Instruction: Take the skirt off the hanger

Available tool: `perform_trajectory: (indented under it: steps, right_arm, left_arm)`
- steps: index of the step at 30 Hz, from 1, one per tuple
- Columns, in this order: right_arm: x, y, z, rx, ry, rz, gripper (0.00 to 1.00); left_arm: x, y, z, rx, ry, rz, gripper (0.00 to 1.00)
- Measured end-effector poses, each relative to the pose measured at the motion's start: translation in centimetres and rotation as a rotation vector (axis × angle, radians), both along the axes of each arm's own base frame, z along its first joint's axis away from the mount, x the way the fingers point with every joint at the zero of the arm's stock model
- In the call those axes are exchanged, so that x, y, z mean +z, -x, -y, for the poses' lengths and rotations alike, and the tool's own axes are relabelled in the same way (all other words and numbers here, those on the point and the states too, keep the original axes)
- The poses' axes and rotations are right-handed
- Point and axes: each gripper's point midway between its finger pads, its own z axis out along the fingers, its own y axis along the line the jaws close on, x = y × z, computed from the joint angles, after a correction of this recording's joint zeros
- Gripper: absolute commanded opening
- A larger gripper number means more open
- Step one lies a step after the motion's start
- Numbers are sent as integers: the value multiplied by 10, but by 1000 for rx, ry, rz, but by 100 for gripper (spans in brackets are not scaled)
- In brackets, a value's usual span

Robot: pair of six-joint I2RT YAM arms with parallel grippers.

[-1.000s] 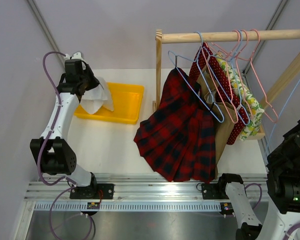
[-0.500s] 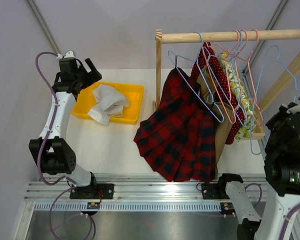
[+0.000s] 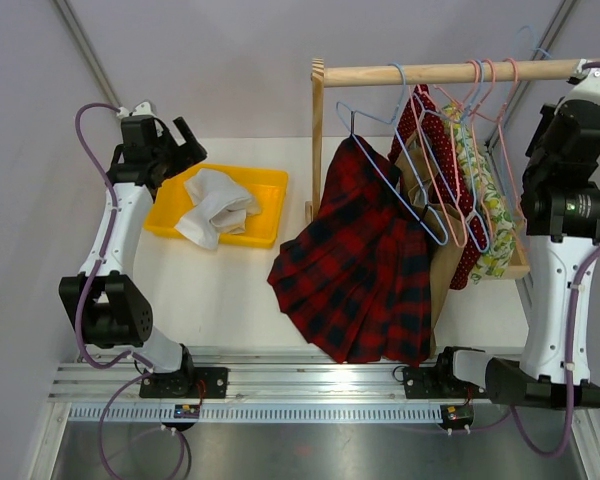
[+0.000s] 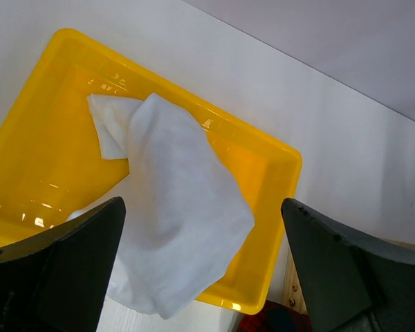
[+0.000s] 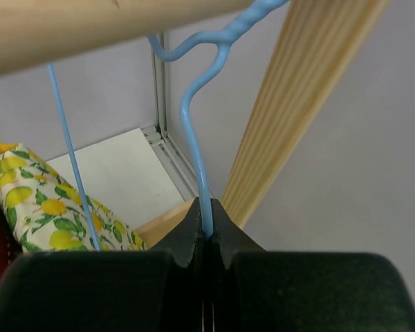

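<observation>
The red and dark tartan skirt (image 3: pixel 355 270) hangs from the pale-blue hanger (image 3: pixel 385 168), which hooks on the wooden rail (image 3: pixel 430 72); its hem rests near the table's front. My right gripper (image 3: pixel 583 78) is up at the rail's right end. It is shut on the wire neck of another pale-blue hanger (image 5: pixel 197 159), whose hook lies over the rail (image 5: pixel 90 28); my right gripper (image 5: pixel 206 232) pinches that wire between its jaws. My left gripper (image 3: pixel 180 140) (image 4: pixel 202 204) is open, far from the skirt, above a white cloth (image 4: pixel 173 207).
The white cloth (image 3: pixel 218 205) lies in a yellow tray (image 3: pixel 265 190) at the back left. Right of the skirt hang a red dotted garment (image 3: pixel 450 190), a lemon-print garment (image 3: pixel 485 195) (image 5: pixel 34 214) and pink hangers (image 3: pixel 500 120). A slanted wooden brace (image 5: pixel 311 104) stands by my right gripper.
My left gripper opened and the white cloth dropped into the yellow tray. My right arm moved back from the front right, carrying the blue hanger to the rail's right end.
</observation>
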Motion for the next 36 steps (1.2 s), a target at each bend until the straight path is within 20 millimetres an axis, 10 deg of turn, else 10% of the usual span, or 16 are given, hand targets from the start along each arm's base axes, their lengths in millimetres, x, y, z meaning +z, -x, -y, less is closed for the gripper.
perform_trajectory:
  steps: [9, 18, 20, 21, 24, 36]
  right_arm:
    - [-7, -36, 15, -57, 45, -61, 0]
    - [-30, -21, 23, -109, 63, -74, 2]
    - [-28, -19, 23, -112, 64, -69, 24]
    - [-27, -18, 24, -120, 63, -65, 63]
    - [-27, -15, 27, -145, 64, -64, 99]
    - [55, 36, 32, -235, 48, 141, 99]
  left_arm:
    - [2, 1, 4, -23, 7, 6, 99]
    - [8, 1, 6, -36, 14, 29, 99]
    - [7, 1, 7, -39, 15, 30, 99]
    - [6, 1, 7, -40, 15, 28, 99]
    - [4, 2, 7, -41, 16, 21, 99]
    - [9, 4, 8, -45, 17, 35, 99]
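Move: The right hand still grips the empty blue hanger by its wire. The spot on the wooden rod for the hook lies about 5 cm ahead, 6 cm right and 9 cm above; the rack's right post tops out some 12 cm right and 6 cm ahead. The lemon skirt hangs roughly 8 cm left, 4 cm ahead and 17 cm lower. From the left hand that rod spot is about 63 cm right, 6 cm back and 28 cm up. Keeping its pinch on the blue hanger, the right hand carries the hook forward about 3.5 cm and slightly right past the rod, then sinks some 3 cm while easing back to set the hook over it. The fingers then open wide, let the wire go, and the hand pulls back and up roughly 8 cm, away from the hanger, tipping its fingers upward and turned a little clockwise. ##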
